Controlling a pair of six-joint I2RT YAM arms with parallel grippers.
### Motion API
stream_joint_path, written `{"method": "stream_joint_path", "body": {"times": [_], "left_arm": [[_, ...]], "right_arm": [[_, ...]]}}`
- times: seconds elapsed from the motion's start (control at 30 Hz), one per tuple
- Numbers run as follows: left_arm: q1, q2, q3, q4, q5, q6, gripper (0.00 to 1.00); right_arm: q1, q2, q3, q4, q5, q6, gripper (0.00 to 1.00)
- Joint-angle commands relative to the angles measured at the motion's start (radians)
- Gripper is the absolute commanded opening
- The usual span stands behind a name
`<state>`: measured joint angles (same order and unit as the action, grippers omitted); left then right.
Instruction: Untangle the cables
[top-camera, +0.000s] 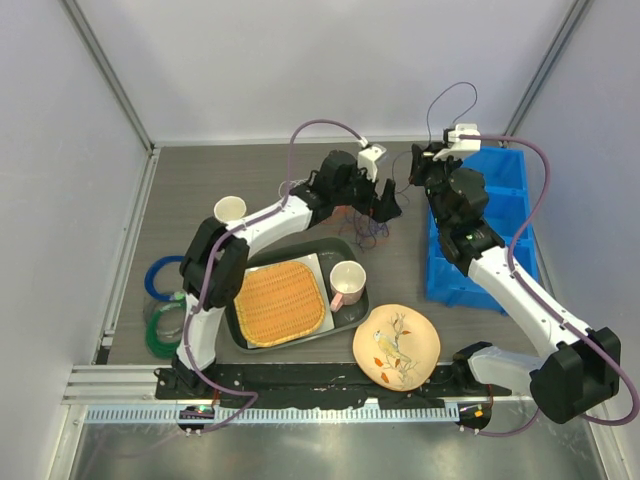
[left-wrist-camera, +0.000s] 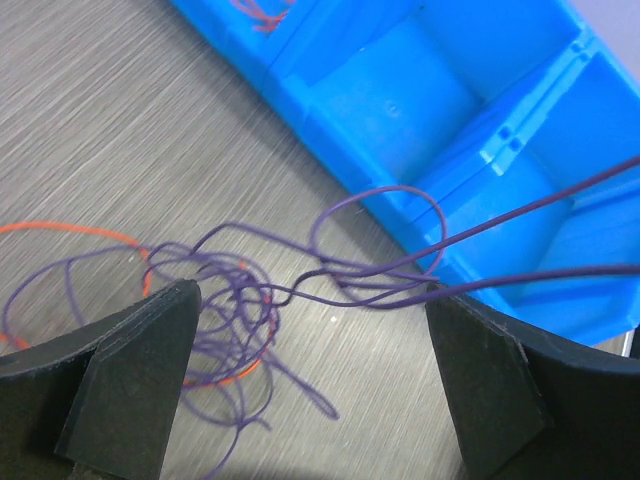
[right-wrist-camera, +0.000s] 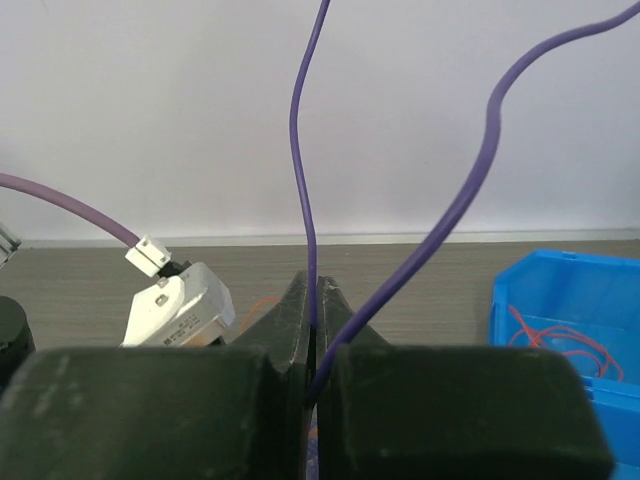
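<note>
The cables are a bunch of thin purple wire (left-wrist-camera: 240, 300) with an orange strand (left-wrist-camera: 70, 230), lying on the grey table beside the blue bin. In the top view the bunch (top-camera: 366, 228) sits just behind the dark tray. Some white wire shows just behind the left arm. My left gripper (left-wrist-camera: 310, 390) is open and hovers over the bunch, with two taut purple strands running between its fingers toward the right. My right gripper (right-wrist-camera: 315, 290) is shut on a purple cable (right-wrist-camera: 300, 150), whose two ends rise above it as a loop (top-camera: 452, 98). It shows in the top view (top-camera: 420, 165) too.
A blue divided bin (top-camera: 480, 230) with red wires (right-wrist-camera: 550, 335) in it stands at the right. A dark tray (top-camera: 345, 318) holds a woven mat and a pink mug. A cup (top-camera: 230, 209), a patterned plate (top-camera: 397, 345) and tape rings (top-camera: 160, 280) lie around.
</note>
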<state>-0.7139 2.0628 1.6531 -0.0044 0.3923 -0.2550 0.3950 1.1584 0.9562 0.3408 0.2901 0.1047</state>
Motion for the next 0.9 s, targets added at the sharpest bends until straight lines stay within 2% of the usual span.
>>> {"method": "stream_joint_path", "body": {"times": [0.0, 0.33, 0.37, 0.4, 0.43, 0.47, 0.53, 0.57, 0.63, 0.7, 0.83, 0.87], "left_arm": [[-0.045, 0.016, -0.018, 0.196, -0.004, -0.004, 1.0], [-0.098, 0.033, -0.09, 0.329, -0.158, 0.0, 1.0], [-0.102, 0.034, -0.088, 0.331, -0.173, -0.001, 0.97], [-0.104, 0.034, -0.087, 0.33, -0.188, -0.001, 0.9], [-0.104, 0.034, -0.085, 0.325, -0.211, -0.001, 0.78], [-0.102, 0.03, -0.088, 0.313, -0.225, 0.002, 0.57], [-0.104, 0.016, -0.104, 0.3, -0.224, 0.017, 0.38], [-0.102, 0.008, -0.117, 0.31, -0.224, 0.013, 0.17], [-0.104, -0.023, -0.165, 0.316, -0.23, 0.013, 0.0], [-0.104, -0.07, -0.208, 0.296, -0.256, 0.029, 0.0], [-0.101, -0.174, -0.279, 0.177, -0.458, 0.086, 0.0], [-0.098, -0.194, -0.289, 0.153, -0.562, 0.103, 0.0]], "right_arm": [[-0.007, -0.029, 0.024, 0.017, 0.0, 0.032, 0.01], [-0.012, -0.039, 0.029, -0.005, 0.003, 0.055, 0.01], [-0.012, -0.042, 0.029, -0.005, 0.001, 0.053, 0.01], [-0.012, -0.042, 0.029, -0.008, 0.004, 0.053, 0.01], [-0.01, -0.043, 0.027, -0.009, 0.009, 0.052, 0.01], [-0.013, -0.048, 0.027, -0.011, 0.032, 0.052, 0.01], [-0.016, -0.046, 0.027, -0.013, 0.053, 0.046, 0.01], [-0.018, -0.043, 0.03, -0.014, 0.066, 0.046, 0.01], [-0.034, -0.026, 0.041, -0.031, 0.081, 0.041, 0.01], [-0.05, 0.001, 0.061, -0.052, 0.128, 0.03, 0.01], [-0.143, 0.034, 0.079, -0.063, 0.222, 0.026, 0.01], [-0.159, 0.04, 0.081, -0.066, 0.234, 0.027, 0.01]]}}
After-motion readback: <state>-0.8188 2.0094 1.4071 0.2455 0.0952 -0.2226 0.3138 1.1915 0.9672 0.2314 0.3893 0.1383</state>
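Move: The purple cable's hanging strands run up to the right gripper, which already holds them; the spot to grip is roughly 4 cm to the left hand's right, 1 cm back and 2 cm down. The cable pile lies some 15 cm below that hand, 2 cm ahead and 2 cm left; the blue box's middle is about 26 cm right, level with it and 12 cm down. From the right hand, the grip spot is about 4 cm left, 2 cm back, 20 cm down. Left hand shifts some 4 cm right, pinches the purple cable, then eases left while right hand draws right. ##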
